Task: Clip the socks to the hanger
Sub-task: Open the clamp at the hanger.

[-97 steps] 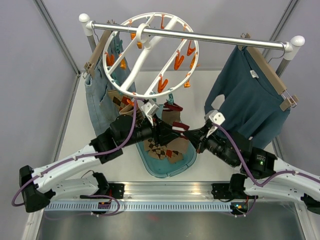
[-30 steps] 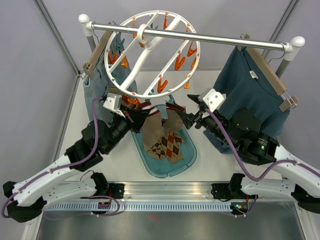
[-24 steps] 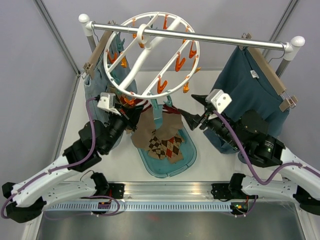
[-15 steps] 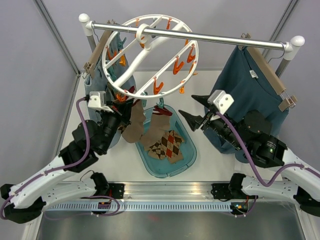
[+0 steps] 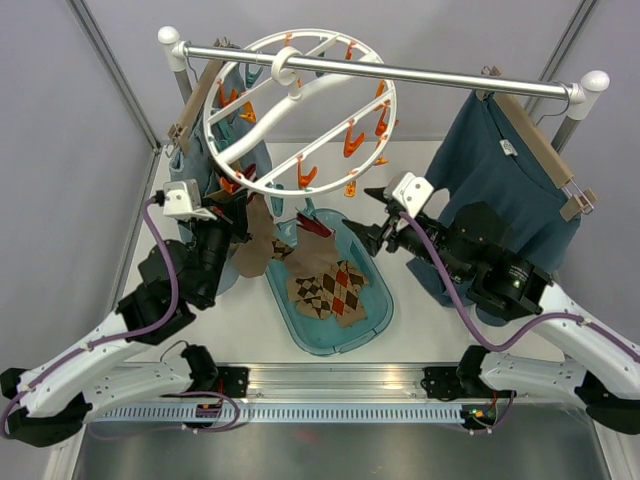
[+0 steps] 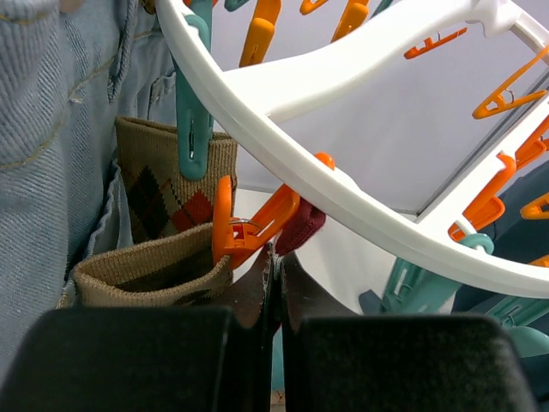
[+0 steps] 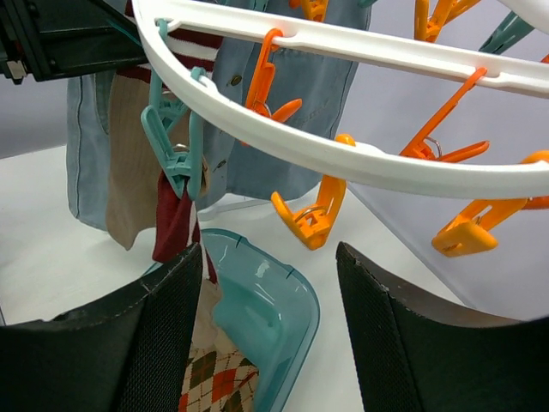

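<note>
The white ring hanger hangs tilted from the metal rail, with orange and teal pins along it. My left gripper is shut at the ring's lower left edge, pinching the cuff of a tan sock that dangles below it. In the left wrist view that cuff lies against an orange pin just ahead of my gripper. A teal pin holds another argyle sock. My right gripper is open and empty under the ring's right side. More socks lie in the tray.
A teal tray sits on the white table. Blue-grey jeans hang on a wooden hanger at the left, right behind my left gripper. Teal trousers hang at the right. The rail crosses above.
My left gripper rose and moved left, lifting the tan sock to the ring's rim. The ring tilted and swung. My right gripper drew back, then came in under the ring.
</note>
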Robot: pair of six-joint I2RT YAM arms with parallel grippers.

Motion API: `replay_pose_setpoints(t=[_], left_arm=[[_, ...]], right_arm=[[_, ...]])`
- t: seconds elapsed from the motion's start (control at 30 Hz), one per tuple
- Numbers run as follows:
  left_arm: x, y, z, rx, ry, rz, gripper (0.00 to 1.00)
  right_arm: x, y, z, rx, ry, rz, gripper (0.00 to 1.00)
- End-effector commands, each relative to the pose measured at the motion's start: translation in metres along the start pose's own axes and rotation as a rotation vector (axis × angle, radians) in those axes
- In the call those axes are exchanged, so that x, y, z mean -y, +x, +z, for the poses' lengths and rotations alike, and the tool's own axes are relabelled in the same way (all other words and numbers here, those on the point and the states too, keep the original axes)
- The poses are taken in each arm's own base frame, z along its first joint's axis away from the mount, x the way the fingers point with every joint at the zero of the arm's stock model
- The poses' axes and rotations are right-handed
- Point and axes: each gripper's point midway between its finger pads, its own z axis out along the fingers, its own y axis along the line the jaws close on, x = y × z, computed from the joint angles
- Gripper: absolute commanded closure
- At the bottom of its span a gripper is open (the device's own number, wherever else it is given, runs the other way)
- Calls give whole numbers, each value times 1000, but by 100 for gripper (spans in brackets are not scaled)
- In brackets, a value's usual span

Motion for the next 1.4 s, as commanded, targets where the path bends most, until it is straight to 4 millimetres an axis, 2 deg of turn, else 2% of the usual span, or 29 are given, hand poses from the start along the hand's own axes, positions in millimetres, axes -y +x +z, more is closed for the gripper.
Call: replay_pose_setpoints(t=[0.0, 0.47, 0.83, 1.03, 1.37], left_arm=[[-6, -27, 0, 65, -33, -11, 98], [-2, -32, 2, 68, -22, 20, 98], [-1, -34, 2, 71, -16, 29, 98], [-3, -38, 0, 79, -16, 21, 98], [-4, -36, -1, 73, -14, 20, 98]], right_arm=[[6, -30, 3, 80, -20, -17, 30], [25, -32, 23, 110, -36, -30, 32], [16, -40, 30, 175, -128, -15, 35], [7, -46, 30, 232, -170, 10, 43], [-2, -45, 32, 280, -205, 77, 69]])
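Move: The yellow clip I'm after hangs from the ring's near right rim, only about 3 cm ahead of my right hand, 1 cm left and 2 cm up. Past it, an orange clip sits some 7 cm ahead and 8 cm left, and the teal clip with the maroon sock is level with that hand, about 8 cm left. From my left hand the yellow clip is roughly 17 cm right and 2 cm ahead, nearly level. I bring my open right hand about 3.5 cm forward to the yellow clip, then draw back a little while sliding some 3 cm left and rising about 2 cm, turning counter-clockwise and rolling its left side up. Late on, my fingers close to half their opening around the clip's arms and come to pinch them. My left hand stays beside the orange clip, fingers still shut at the maroon sock. ##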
